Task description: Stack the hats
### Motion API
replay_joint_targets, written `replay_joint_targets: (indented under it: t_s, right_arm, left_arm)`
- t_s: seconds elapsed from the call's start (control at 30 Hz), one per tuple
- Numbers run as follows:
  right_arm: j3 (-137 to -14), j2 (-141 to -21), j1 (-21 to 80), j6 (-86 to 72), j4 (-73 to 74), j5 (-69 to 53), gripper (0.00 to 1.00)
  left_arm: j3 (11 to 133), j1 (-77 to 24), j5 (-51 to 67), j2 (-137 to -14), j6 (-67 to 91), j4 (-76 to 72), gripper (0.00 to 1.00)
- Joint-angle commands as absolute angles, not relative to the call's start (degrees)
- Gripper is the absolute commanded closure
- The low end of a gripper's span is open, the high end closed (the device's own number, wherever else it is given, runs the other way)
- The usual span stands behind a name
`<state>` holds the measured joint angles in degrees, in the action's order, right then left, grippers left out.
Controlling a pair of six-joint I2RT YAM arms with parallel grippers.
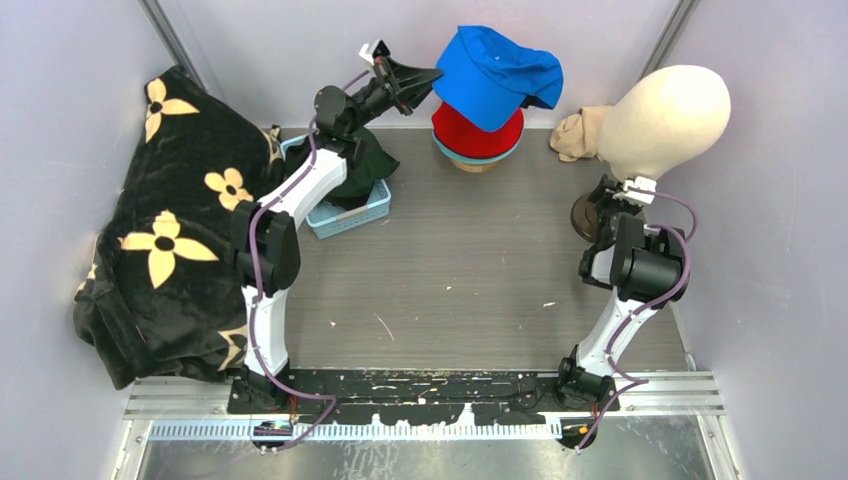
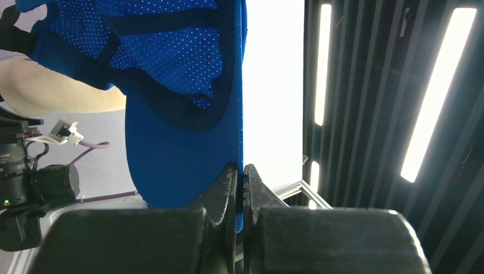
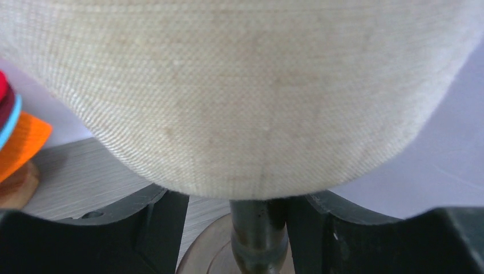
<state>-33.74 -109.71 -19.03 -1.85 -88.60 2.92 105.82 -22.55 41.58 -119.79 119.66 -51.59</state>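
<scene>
My left gripper (image 1: 428,76) (image 2: 240,169) is raised at the back of the table and is shut on the brim of the blue baseball cap (image 1: 500,65) (image 2: 171,85). The cap hangs just above a stack with a red hat (image 1: 478,135) on top, a teal rim (image 3: 9,123) under it and an orange hat (image 3: 23,145) below, all on a wooden stand (image 3: 17,185). A dark hat (image 1: 372,165) lies in the blue basket (image 1: 350,220), behind the left arm. My right gripper (image 1: 606,196) (image 3: 240,200) is open and straddles the dark post (image 3: 258,228) under the cream head form (image 1: 668,120) (image 3: 245,85).
A beige hat lies at the back wall between the hat stack and the head form. A black cloth with gold flowers (image 1: 170,225) is heaped along the left wall. The head form's round base (image 1: 582,215) sits at the right.
</scene>
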Motion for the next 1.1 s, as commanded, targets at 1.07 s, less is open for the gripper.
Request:
replay_joint_targets:
  t_s: [1.07]
  right_arm:
    - [-39.39, -111.75, -4.50, -7.93, -97.21, -27.00, 0.60]
  left_arm:
    - [96.47, -12.72, 38.68, -108.15, 130.21, -67.41, 1.00]
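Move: The mannequin's pole stands practically at the right hand's fingertips, between the open fingers, with the mannequin head some 18 cm above the hand; the hat stack is about 35 cm left and 13 cm farther out. From the left hand, which holds the blue cap, the head lies about 46 cm right, 2 cm ahead and 11 cm lower, the hat stack 11 cm right, 14 cm ahead and 31 cm lower. Right hand pushes the pole some 18 cm left, closing on it; left carries the cap 8 cm left. ##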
